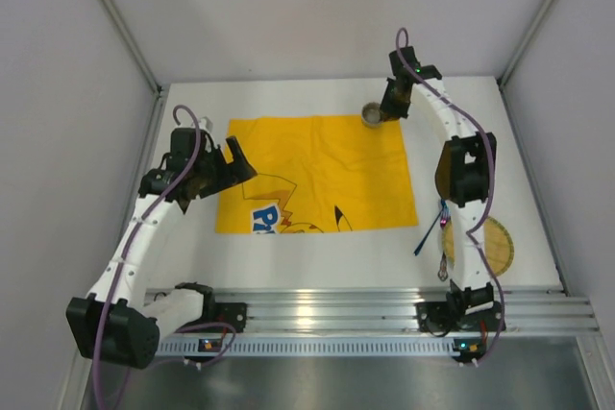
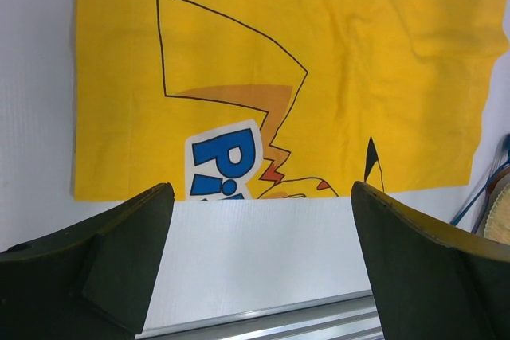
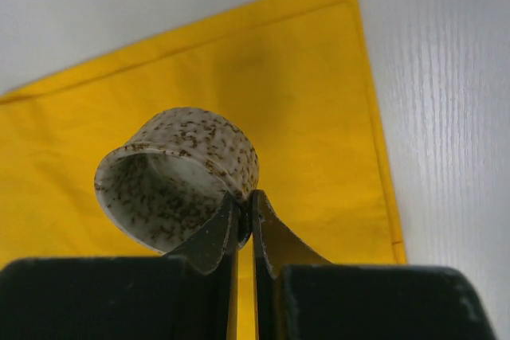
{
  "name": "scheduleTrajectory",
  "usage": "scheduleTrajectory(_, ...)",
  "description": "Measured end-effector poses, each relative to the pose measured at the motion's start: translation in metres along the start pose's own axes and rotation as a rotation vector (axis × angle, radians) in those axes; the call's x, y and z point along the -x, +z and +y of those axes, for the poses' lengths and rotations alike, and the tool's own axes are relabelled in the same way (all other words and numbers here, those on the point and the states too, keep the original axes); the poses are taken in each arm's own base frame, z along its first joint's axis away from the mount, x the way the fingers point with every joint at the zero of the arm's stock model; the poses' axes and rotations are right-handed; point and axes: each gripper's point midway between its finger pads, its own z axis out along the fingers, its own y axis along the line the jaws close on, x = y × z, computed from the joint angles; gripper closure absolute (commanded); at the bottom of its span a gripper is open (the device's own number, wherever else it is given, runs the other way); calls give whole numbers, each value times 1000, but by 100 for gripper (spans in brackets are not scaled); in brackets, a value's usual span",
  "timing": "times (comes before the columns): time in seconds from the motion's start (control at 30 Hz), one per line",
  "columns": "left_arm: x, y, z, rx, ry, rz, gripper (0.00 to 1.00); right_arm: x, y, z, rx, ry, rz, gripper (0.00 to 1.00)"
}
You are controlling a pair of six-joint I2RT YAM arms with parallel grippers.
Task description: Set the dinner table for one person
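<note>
The white dinner table (image 1: 461,112) carries a yellow cartoon-printed cloth (image 1: 317,170) in its middle. At the cloth's far right corner my right gripper (image 1: 389,108) is shut on the rim of a small brown-speckled cup (image 1: 372,114). In the right wrist view the cup (image 3: 179,177) tilts with its mouth toward the camera, its wall pinched in the right gripper (image 3: 245,197) above the yellow cloth (image 3: 303,117). My left gripper (image 1: 231,162) hangs open over the cloth's left edge. Nothing sits in the left gripper (image 2: 261,190), only cloth (image 2: 319,61) and white tabletop (image 2: 255,252) below.
A round woven mat (image 1: 490,242) lies at the right near corner, with blue-handled cutlery (image 1: 437,223) beside it. The aluminium rail (image 1: 365,309) runs along the near edge. Grey walls enclose the table.
</note>
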Motion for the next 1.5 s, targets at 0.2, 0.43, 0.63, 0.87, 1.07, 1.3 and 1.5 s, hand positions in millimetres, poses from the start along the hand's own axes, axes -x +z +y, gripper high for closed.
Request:
scheduleTrajectory(0.2, 0, -9, 4, 19, 3, -13, 2, -57, 47, -42, -150, -7, 187, 100)
scheduleTrajectory(0.43, -4, -12, 10, 48, 14, -5, 2, -57, 47, -45, -156, -4, 190, 1)
scheduleTrajectory(0.63, -4, -4, 10, 52, 28, 24, 2, -52, 33, -51, -157, -18, 183, 0)
scheduleTrajectory(0.87, -12, 14, 3, 16, 43, 76, 2, -53, -65, -122, -197, 71, 128, 0)
scheduleTrajectory(1.07, -32, 30, -10, -38, 79, 129, 2, -119, -132, -224, -315, 286, 102, 0)
scheduleTrajectory(1.3, -59, 44, -27, -96, 124, 215, 2, -189, -172, -294, -438, 568, 121, 0)
scheduleTrajectory(1.5, -69, 49, -33, -122, 148, 262, 2, -194, -182, -298, -447, 631, 105, 0)
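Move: The right hand holds the cup by its rim over the cloth's far right part; the spot for it lies about 10 cm below, some 2 cm back and 2 cm to the left. The cloth's far right corner is about 4 cm ahead and 6 cm to the right. Well back lie the woven plate (37 cm back, 22 cm right), the fork (37 back, 13 right) and the spoon (32 back, 11 right). From the left hand the cup's spot is roughly 23 cm ahead and 45 cm right, 16 cm lower. The right hand lowers the held cup about 8 cm and slightly back onto the cloth near its far right corner, pauses and opens wide to let go of the rim. It then lifts clear and sweeps some 30 cm back and 20 cm right towards the woven plate, turning about 40 degrees clockwise and tipping the open fingers more steeply down, to stop above the plate's far side without touching it, while the empty left hand, still open, drifts about 7 cm right and 6 cm down over the cloth. ##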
